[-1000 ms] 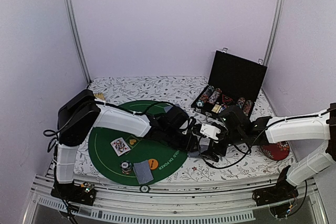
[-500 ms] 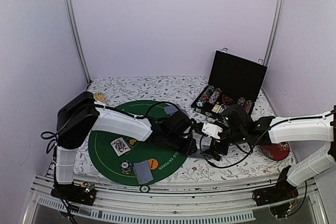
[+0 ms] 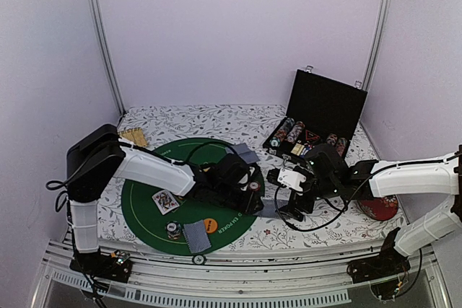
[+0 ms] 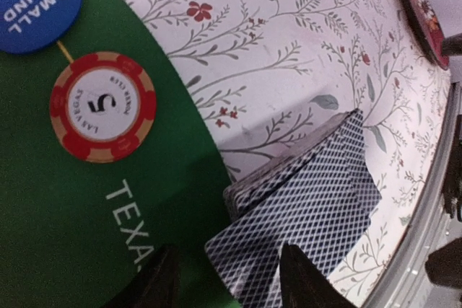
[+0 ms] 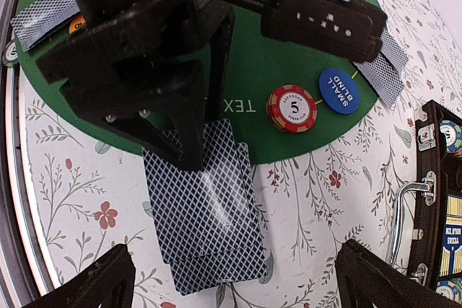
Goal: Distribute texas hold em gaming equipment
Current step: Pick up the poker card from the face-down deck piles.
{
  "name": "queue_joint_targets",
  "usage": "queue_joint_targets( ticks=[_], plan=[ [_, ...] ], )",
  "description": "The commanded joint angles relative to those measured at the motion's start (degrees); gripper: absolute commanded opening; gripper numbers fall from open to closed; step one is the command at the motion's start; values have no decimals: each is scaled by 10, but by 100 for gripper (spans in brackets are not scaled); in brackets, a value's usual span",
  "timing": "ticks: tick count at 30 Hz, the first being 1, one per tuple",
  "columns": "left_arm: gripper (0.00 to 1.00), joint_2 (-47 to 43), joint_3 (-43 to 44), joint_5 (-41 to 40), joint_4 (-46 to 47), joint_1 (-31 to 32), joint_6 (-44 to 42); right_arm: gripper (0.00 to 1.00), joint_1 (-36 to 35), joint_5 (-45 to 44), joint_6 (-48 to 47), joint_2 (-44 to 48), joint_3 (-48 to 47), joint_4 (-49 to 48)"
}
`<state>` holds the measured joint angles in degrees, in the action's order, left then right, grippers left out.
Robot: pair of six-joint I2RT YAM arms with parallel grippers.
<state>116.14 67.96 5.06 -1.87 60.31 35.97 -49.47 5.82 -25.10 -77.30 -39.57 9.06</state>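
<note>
A deck of blue-grey cards [image 5: 216, 254] [image 3: 268, 208] lies on the floral cloth at the green mat's [image 3: 144, 203] right rim. Its top card [image 5: 195, 200] [image 4: 303, 229] is slid off toward the mat. My left gripper [image 4: 231, 283] [image 3: 254, 201] stands with jaws apart. One fingertip [image 5: 184, 146] rests on that top card and the other is over the mat. My right gripper [image 5: 242, 286] [image 3: 294, 210] hovers open above the deck. A red 5 chip [image 4: 102, 106] [image 5: 291, 107] and a blue small-blind button [image 4: 37, 9] [image 5: 339, 90] lie on the mat nearby.
On the mat are a face-up card [image 3: 165, 200], a face-down card [image 3: 196, 235], a chip stack [image 3: 172, 230], an orange button [image 3: 210, 224] and far face-down cards [image 3: 245, 153]. An open chip case [image 3: 317, 117] stands back right. A red disc [image 3: 379, 207] lies right, a bamboo mat [image 3: 134, 135] back left.
My left arm has drawn back to the left, its gripper now nearer the mat's rim. The right gripper lifted slightly early on, then stayed over the deck.
</note>
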Motion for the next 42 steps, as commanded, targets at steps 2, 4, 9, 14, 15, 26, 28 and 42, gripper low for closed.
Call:
queue_joint_targets(
  ticks=[2,4,9,14,15,26,28,42],
  plan=[
    [48,-1,-97,139,73,-55,41,99,2,-2,-4,11,2,6],
    [46,4,-106,171,111,-62,47,99,2,-3,-4,12,2,8],
    [40,25,-103,221,142,-65,61,99,1,-1,-6,16,1,9],
    [23,37,-106,232,150,-70,73,99,1,0,-4,18,1,10],
    [20,37,-107,236,154,-71,74,99,1,0,-4,18,0,10],
    [29,30,-112,270,192,-76,87,99,1,2,-4,9,-2,14],
    [30,31,-113,272,197,-76,88,99,1,2,-4,8,-3,13],
    [0,-26,-120,256,159,-79,50,99,2,0,-9,6,-6,19]
  ],
)
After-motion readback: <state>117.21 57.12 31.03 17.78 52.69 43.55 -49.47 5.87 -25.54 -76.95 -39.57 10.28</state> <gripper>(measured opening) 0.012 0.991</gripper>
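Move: The face-down deck lies with its middle about 5 cm to the right of my left hand, level with it fore and aft and about 2 cm lower; its top card already overhangs towards my fingers. The red 5-chip stack stands about 7 cm ahead of my left hand, with the small blind chip about 10 cm ahead and 1 cm left. From my right hand the deck's middle is about 7 cm left, 1 cm back and 8 cm down. My half-open left fingers ease about 1 cm left at the overhanging end of the top card, while the wrist tips some 25 degrees so they lie flatter and point more to the right. I partly close, reopen a little, draw back towards my base about 1.5 cm, then dip slightly and shut the fingertips, pinching the card's left end. ##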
